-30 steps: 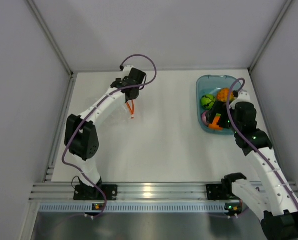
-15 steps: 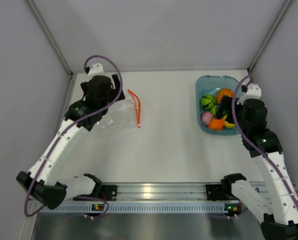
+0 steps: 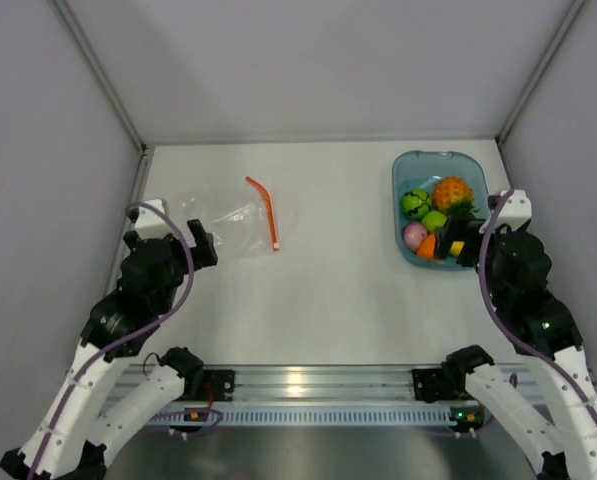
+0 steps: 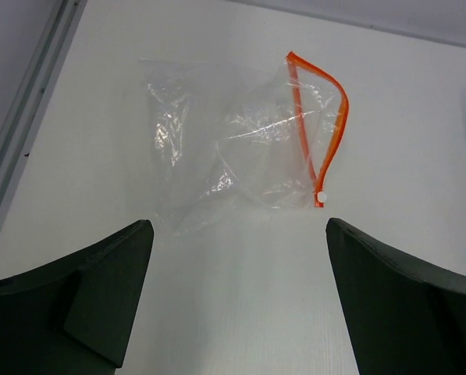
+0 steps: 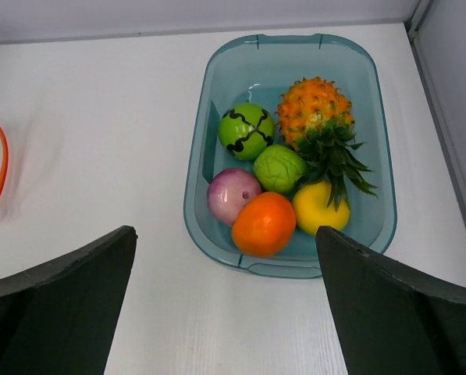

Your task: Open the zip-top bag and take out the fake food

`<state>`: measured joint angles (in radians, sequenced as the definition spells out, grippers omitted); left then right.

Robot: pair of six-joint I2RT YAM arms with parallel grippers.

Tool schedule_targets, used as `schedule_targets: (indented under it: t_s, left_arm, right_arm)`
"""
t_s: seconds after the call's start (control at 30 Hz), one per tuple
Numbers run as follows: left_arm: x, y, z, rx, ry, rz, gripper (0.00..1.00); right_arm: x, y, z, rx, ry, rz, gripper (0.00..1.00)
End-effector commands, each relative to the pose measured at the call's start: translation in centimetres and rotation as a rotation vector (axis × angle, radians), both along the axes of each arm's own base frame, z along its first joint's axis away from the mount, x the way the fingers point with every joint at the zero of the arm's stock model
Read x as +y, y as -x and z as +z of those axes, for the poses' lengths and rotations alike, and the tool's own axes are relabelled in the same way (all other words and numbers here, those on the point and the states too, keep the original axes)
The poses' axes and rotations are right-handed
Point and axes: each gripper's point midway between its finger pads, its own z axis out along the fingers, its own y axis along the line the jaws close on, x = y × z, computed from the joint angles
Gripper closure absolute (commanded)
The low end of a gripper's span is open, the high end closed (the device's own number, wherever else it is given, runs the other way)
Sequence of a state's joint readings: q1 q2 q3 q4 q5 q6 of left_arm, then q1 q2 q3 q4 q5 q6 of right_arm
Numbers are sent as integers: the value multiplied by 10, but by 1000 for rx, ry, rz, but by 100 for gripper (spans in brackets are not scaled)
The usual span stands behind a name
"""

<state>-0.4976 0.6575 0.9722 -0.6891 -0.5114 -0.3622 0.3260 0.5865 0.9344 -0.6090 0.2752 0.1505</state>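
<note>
The zip-top bag [image 3: 226,215] lies flat and crumpled at the table's left, its orange-red zip strip [image 3: 268,215] bowed apart; nothing shows inside the bag [image 4: 240,148]. My left gripper [image 3: 168,243] hovers just on the near side of it, open and empty [image 4: 239,230]. The fake food sits in a blue tub [image 5: 295,43]: the pineapple [image 5: 314,109], a dark green ball [image 5: 246,130], a light green piece [image 5: 279,168], a pink ball [image 5: 233,195], an orange piece [image 5: 264,224] and a yellow piece [image 5: 320,207]. My right gripper [image 3: 465,243] stands open at the tub's near edge [image 5: 225,234], holding nothing.
The blue tub [image 3: 433,157] stands in the far right corner close to the right wall. Grey walls close off three sides. A metal rail [image 3: 298,385] runs along the near edge, and another strip [image 4: 30,101] borders the table's left side.
The left gripper opened, let go of the bag and drew back toward the near left; the bag now lies on the table. The right gripper rose a little and shifted slightly right.
</note>
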Motion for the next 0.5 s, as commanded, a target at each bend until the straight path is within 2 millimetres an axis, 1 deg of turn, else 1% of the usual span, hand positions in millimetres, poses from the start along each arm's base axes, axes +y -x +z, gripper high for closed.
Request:
schedule_targets:
  t_s: [0.0,0.03,0.07,0.13,0.2,0.23,0.27,0.37,0.43,0.47]
  left_arm:
    - [0,19,17,-95,18,-82,2]
    - [0,24,16,-100,27,-93,2]
    - [3,32,22,-136,43,-102,2]
    - [6,39,23,-160,53,-109,2]
    - [10,46,21,-184,61,-106,2]
    - [13,47,18,-185,60,-95,2]
    - [16,47,10,-181,53,-79,2]
    - [17,45,-1,-167,82,-47,2]
    - [18,44,2,-166,78,-40,2]
    - [22,43,3,-171,77,-15,2]
  right_arm:
    - [-3,14,5,-50,17,13,1]
    - [-2,17,5,-57,16,21,1]
    - [-3,23,10,-88,8,30,1]
    - [-4,30,10,-111,8,39,0]
    - [-12,40,15,-145,7,16,1]
    - [-15,42,13,-146,10,7,1]
    - [-17,45,14,-160,4,0,1]
    - [-16,46,11,-155,1,4,0]
    - [-14,44,7,-140,-2,7,0]
    - [-12,42,5,-126,-1,11,0]
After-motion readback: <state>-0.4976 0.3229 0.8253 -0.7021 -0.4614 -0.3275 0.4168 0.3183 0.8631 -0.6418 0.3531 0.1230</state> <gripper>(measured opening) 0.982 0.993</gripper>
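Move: The empty bag lies almost straight ahead of the left hand, about 24 cm farther out and 28 cm below it, its orange zip strip some 12 cm to the hand's right and 26 cm ahead. The bin of fake food is centred roughly 25 cm ahead of the right hand, 5 cm to its right and 26 cm below; inside, the orange is about 16 cm ahead and 2 cm right, the pineapple about 28 cm ahead and 7 cm right. Both empty hands keep drawing back high above the table, the left away from the bag by about 5 cm with a drift of nearly 2 cm to its left, rising some 3 cm and then sinking back to about its starting height, while the right eases back about 5 cm from the food bin, climbing a little and slipping slightly right. Both wrists tip the fingers up by roughly 10 degrees, the grippers stay wide open, and each hand has all but stopped going back by the end, touching nothing. ##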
